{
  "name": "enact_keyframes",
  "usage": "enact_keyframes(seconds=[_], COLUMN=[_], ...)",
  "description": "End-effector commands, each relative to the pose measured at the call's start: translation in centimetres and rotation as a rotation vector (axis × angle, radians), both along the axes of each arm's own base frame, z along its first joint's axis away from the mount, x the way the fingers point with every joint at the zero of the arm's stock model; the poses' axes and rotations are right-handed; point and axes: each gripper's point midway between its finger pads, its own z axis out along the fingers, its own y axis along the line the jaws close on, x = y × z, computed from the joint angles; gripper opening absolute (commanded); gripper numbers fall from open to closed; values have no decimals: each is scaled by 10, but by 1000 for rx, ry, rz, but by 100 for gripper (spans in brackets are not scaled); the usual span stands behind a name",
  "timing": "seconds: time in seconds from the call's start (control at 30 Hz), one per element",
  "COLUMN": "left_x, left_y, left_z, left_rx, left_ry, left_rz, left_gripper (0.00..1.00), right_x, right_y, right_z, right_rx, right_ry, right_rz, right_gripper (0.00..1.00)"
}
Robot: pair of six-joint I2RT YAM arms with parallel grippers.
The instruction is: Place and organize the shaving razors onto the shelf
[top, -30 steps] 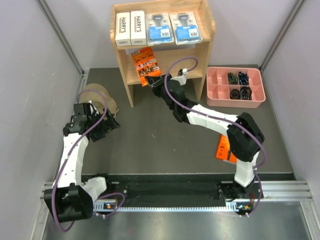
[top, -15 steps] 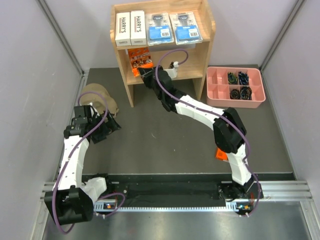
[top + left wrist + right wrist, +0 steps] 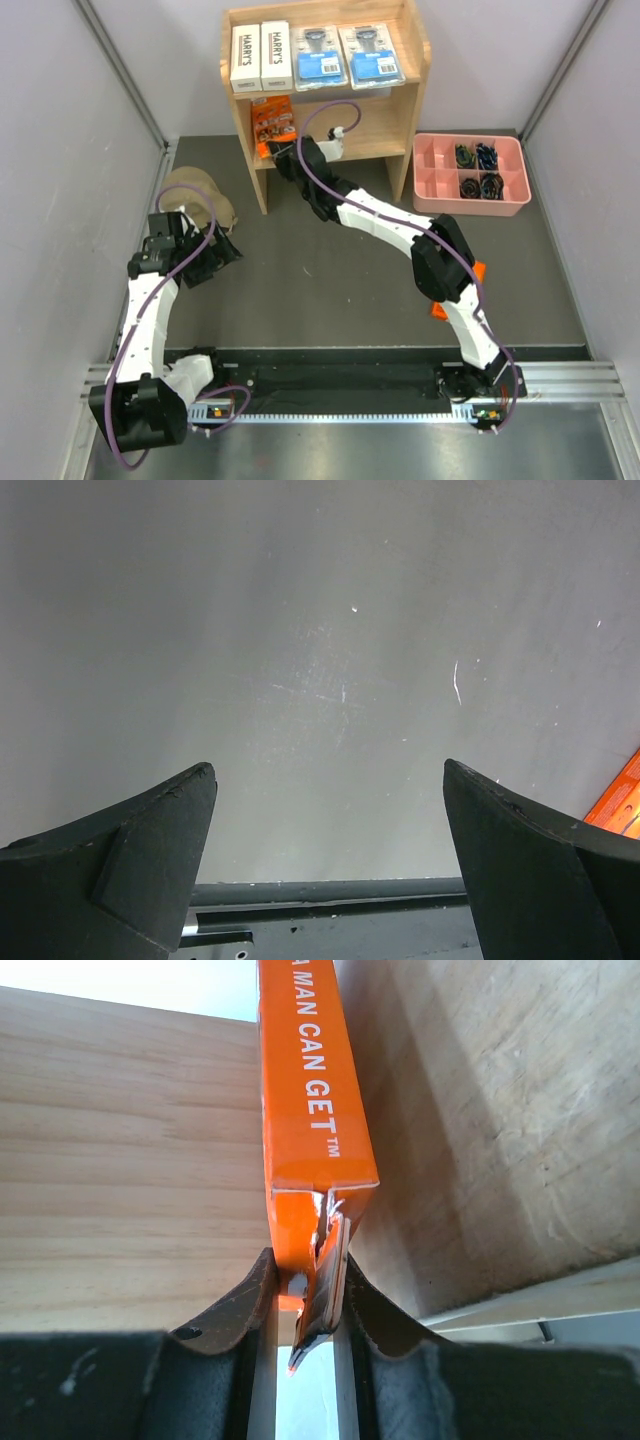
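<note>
The light-wood shelf [image 3: 412,60] stands at the back. Its top tier carries two white HARRY'S boxes [image 3: 260,57] and two clear blister packs with blue labels [image 3: 345,56]. My right gripper [image 3: 285,152] is shut on the end of an orange pack [image 3: 272,118], holding it at the left of the lower tier. The right wrist view shows that pack [image 3: 310,1090] edge-on between the fingers [image 3: 240,1305], with shelf wood [image 3: 120,1160] on both sides. Another orange pack [image 3: 473,272] lies on the table, mostly hidden by the right arm. My left gripper [image 3: 222,248] hangs open over bare table [image 3: 330,680].
A pink compartmented tray [image 3: 430,195] holding small dark items sits right of the shelf. A tan round object [image 3: 188,190] lies by the left wall, just behind my left gripper. Grey walls close both sides.
The right arm has carried the orange pack left and deeper into the shelf's lower tier. Less of the orange pack on the table shows. The left arm has stayed still.
</note>
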Motion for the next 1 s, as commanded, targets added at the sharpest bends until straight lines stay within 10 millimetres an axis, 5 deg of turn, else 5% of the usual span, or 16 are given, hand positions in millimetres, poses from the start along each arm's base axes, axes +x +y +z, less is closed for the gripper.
enact_keyframes(seconds=[0.0,0.1,0.5,0.97], left_x=[5,3,1,0], left_y=[-2,-1,-1,-1], left_z=[6,5,2,1], left_rx=[2,3,8,10], left_ry=[-53,-52,-52,-51], left_rz=[-15,-12,-10,-8], left_gripper=[99,99,99,99], right_x=[-21,-26,-53,-67], right_y=[19,23,31,0], right_z=[27,24,2,-15], right_rx=[45,30,-35,-45], right_ry=[-60,-67,-72,-8], right_rz=[85,130,288,334], right_gripper=[9,12,58,89])
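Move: The right gripper holds one end of the orange razor pack at the lower shelf's front edge. The pack's resting place at that shelf's left end has its middle about 8 cm straight ahead and 2 cm lower. The shelf's left side panel is about 4 cm left of the gripper and 8 cm ahead. The pair of white boxes stands roughly 17 cm above and 8 cm ahead, neither left nor right. From the left gripper, the place is some 28 cm ahead, 9 cm right and 8 cm higher. Lower the right gripper about 2 cm, easing it slightly back, to bring the held end of the orange pack down to the lower shelf. Then open the fingers wide and let go, drawing back towards the base and swinging the hand some 20 degrees counter-clockwise; finish by dropping away below the pack, about 6 cm back and 8 cm down in all. ##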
